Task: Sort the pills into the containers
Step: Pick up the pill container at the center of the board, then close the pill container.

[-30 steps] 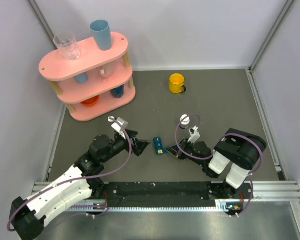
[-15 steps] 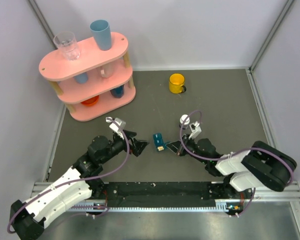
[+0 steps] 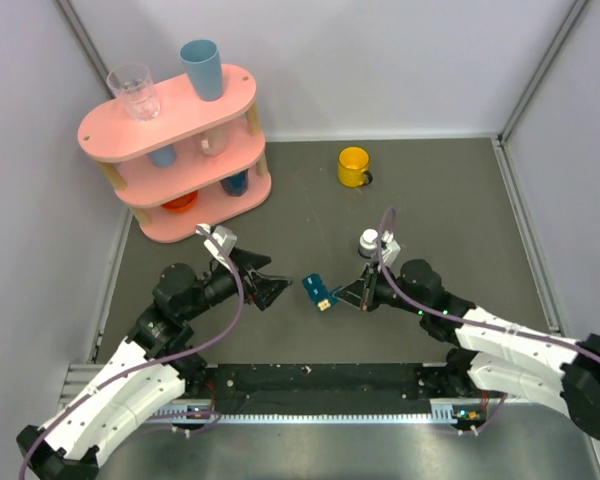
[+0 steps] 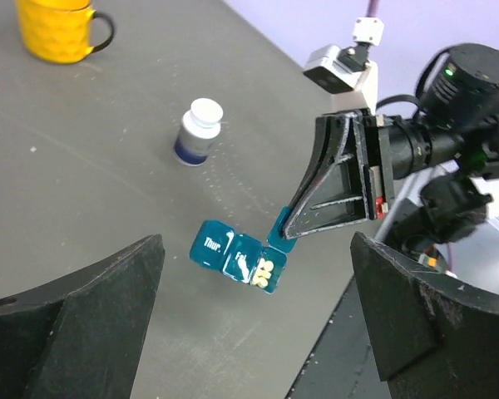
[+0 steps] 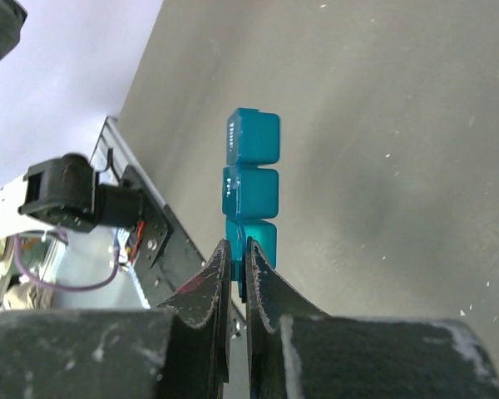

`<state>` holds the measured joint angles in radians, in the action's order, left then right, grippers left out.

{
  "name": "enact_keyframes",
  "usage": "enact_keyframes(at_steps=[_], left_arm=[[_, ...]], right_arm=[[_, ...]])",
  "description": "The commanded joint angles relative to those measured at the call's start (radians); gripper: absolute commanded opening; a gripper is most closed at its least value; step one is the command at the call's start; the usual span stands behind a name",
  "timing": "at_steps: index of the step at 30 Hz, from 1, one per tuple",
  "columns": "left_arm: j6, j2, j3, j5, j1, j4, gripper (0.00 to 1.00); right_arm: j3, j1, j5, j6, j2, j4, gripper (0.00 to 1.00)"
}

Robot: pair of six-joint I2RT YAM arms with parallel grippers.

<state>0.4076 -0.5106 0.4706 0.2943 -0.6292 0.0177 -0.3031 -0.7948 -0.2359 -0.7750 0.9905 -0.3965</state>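
The dark-teal pill box (image 3: 318, 291) is a short strip of square compartments near the middle of the mat. In the left wrist view the pill box (image 4: 237, 258) has two lids down, marked "Thur." and "Fri.". Its end compartment is open, with yellow pills (image 4: 264, 272) inside. My right gripper (image 3: 344, 295) is shut on that raised end lid, and in its own view the right gripper (image 5: 236, 246) pinches the teal flap with the pill box (image 5: 251, 179) hanging beyond. My left gripper (image 3: 270, 290) stands wide open just left of the box, its fingers (image 4: 83, 307) empty.
A small white capped bottle (image 3: 369, 241) stands just behind my right gripper. A yellow mug (image 3: 353, 166) sits farther back. A pink three-tier shelf (image 3: 170, 150) with cups and a glass fills the back left corner. Grey walls enclose the mat.
My right arm has stretched out low to the right while its gripper kept hold of the box, which turned a little. My left gripper has risen slightly.
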Motion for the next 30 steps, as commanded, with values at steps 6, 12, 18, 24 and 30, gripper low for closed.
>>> enact_keyframes(at_steps=[6,12,18,24,30], left_arm=[[0.059,-0.039,0.066,0.388,0.085,-0.102,0.99],[0.151,-0.083,0.049,0.557,0.111,-0.257,0.99],[0.238,-0.138,0.046,0.664,0.112,-0.332,0.99],[0.229,-0.221,0.071,0.739,0.111,-0.272,0.99],[0.273,-0.262,0.066,0.756,0.108,-0.329,0.99]], right_arm=[[-0.18,0.022,-0.203,0.138,-0.285,0.496,0.0],[-0.299,0.02,-0.342,0.189,-0.332,0.662,0.0],[-0.404,0.022,-0.411,0.232,-0.374,0.795,0.0],[-0.449,0.02,-0.448,0.226,-0.383,0.823,0.0],[-0.467,0.02,-0.465,0.227,-0.369,0.823,0.0]])
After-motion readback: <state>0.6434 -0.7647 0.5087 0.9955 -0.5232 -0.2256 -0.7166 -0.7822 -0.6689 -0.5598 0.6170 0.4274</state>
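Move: The pill container already hangs from the right fingertips by its open lid, off the table, its middle about 5 cm left, 1 cm ahead and 1 cm below. The white bottle stands some 14 cm ahead, 6 cm right and 10 cm below that hand; the table's near edge lies roughly 15 cm straight back and 12 cm down. From the empty left hand the container is about 12 cm right, 2 cm ahead and 9 cm lower. Right hand carries the still-pinched pill container some 12 cm up and 11 back; open left draws back 6. ##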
